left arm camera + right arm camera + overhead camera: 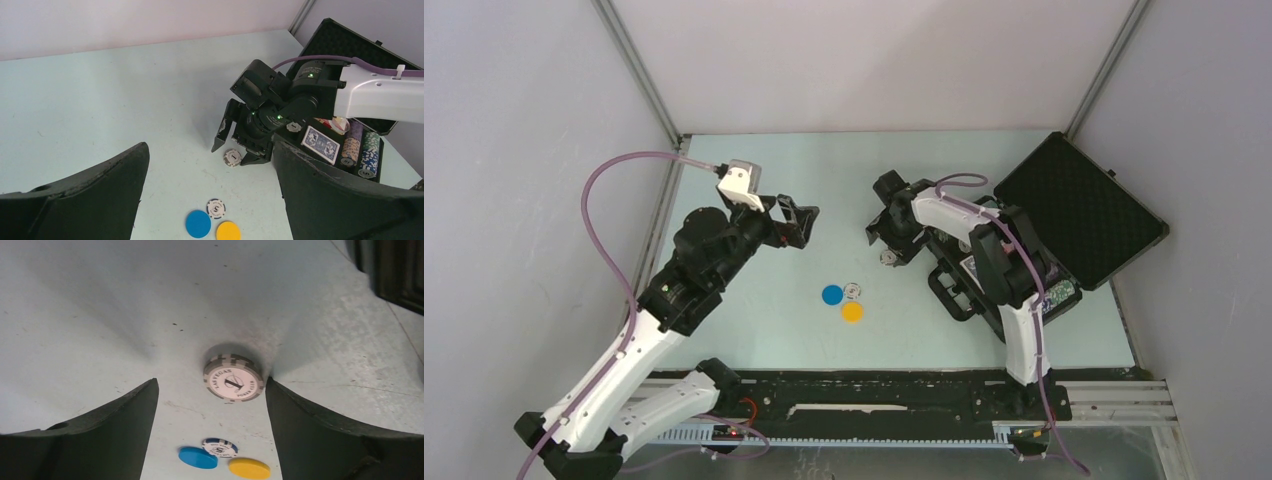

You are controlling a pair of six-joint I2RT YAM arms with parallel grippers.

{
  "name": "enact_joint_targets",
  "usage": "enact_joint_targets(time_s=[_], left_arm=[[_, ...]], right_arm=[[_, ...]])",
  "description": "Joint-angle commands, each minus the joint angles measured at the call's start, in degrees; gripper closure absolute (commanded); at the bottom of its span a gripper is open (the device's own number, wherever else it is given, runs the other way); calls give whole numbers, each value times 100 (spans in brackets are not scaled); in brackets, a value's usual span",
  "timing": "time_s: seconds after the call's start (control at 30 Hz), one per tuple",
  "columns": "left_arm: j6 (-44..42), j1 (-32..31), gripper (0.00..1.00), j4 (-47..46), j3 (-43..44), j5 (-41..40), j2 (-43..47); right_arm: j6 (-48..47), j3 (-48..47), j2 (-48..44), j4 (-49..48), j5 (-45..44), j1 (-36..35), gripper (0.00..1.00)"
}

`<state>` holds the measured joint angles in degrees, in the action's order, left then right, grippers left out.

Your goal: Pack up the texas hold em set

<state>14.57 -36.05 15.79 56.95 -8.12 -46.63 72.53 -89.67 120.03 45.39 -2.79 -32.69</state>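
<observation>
The black case (pixel 1079 210) lies open at the right, foam-lined lid tipped back. Its base holds a blue-backed card deck (pixel 320 144) and rows of coloured chips (pixel 361 150). A grey-edged "1" chip (pixel 233 377) lies flat on the table between the fingers of my right gripper (pixel 211 382), close to the right-hand one. That gripper is open and holds nothing. Nearer the arms' bases, a blue disc (pixel 832 294), a yellow disc (pixel 852 312) and a blue-edged white chip (pixel 853 290) lie together. My left gripper (pixel 794 222) hangs open and empty above the table to their left.
The right arm (pixel 984 250) reaches across the case base, hiding much of it. A case corner (pixel 395 270) shows at the right wrist view's top right. Grey walls close the table on three sides. Cables loop off both arms.
</observation>
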Motion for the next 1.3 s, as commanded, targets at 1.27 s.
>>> enact_joint_targets(time_s=[1.27], left_arm=[[-15,-118,0,-50,186,-51,357]], right_arm=[[-1,-1577,1595,2087,-750,-178,41]])
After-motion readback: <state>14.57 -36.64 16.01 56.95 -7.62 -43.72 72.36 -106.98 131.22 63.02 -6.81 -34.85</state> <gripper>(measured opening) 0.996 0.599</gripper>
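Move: The one-dollar chip lies almost under the right gripper, about 2 cm below its hand point and some 1 cm back and 1 cm to its right, close beside its rear-right finger. From the right hand, the navy-rimmed chip is about 8 cm back and 7 cm left, the blue disc 9 cm back and 11 cm left, and the yellow disc 13 cm back and 7 cm left. From the left hand, the one-dollar chip is roughly 8 cm ahead, 14 cm right and 33 cm below. Lower the right gripper about 1 cm around the one-dollar chip, easing slightly forward-left first and then about 1 cm back, while straightening the wrist some 10 degrees so the fingers point more squarely down. Close the fingers from nearly open to a little over half, bringing the rear-right fingertip to the chip's rim. Leave the other short of it. Draw the empty left hand up and back about 2 cm. ##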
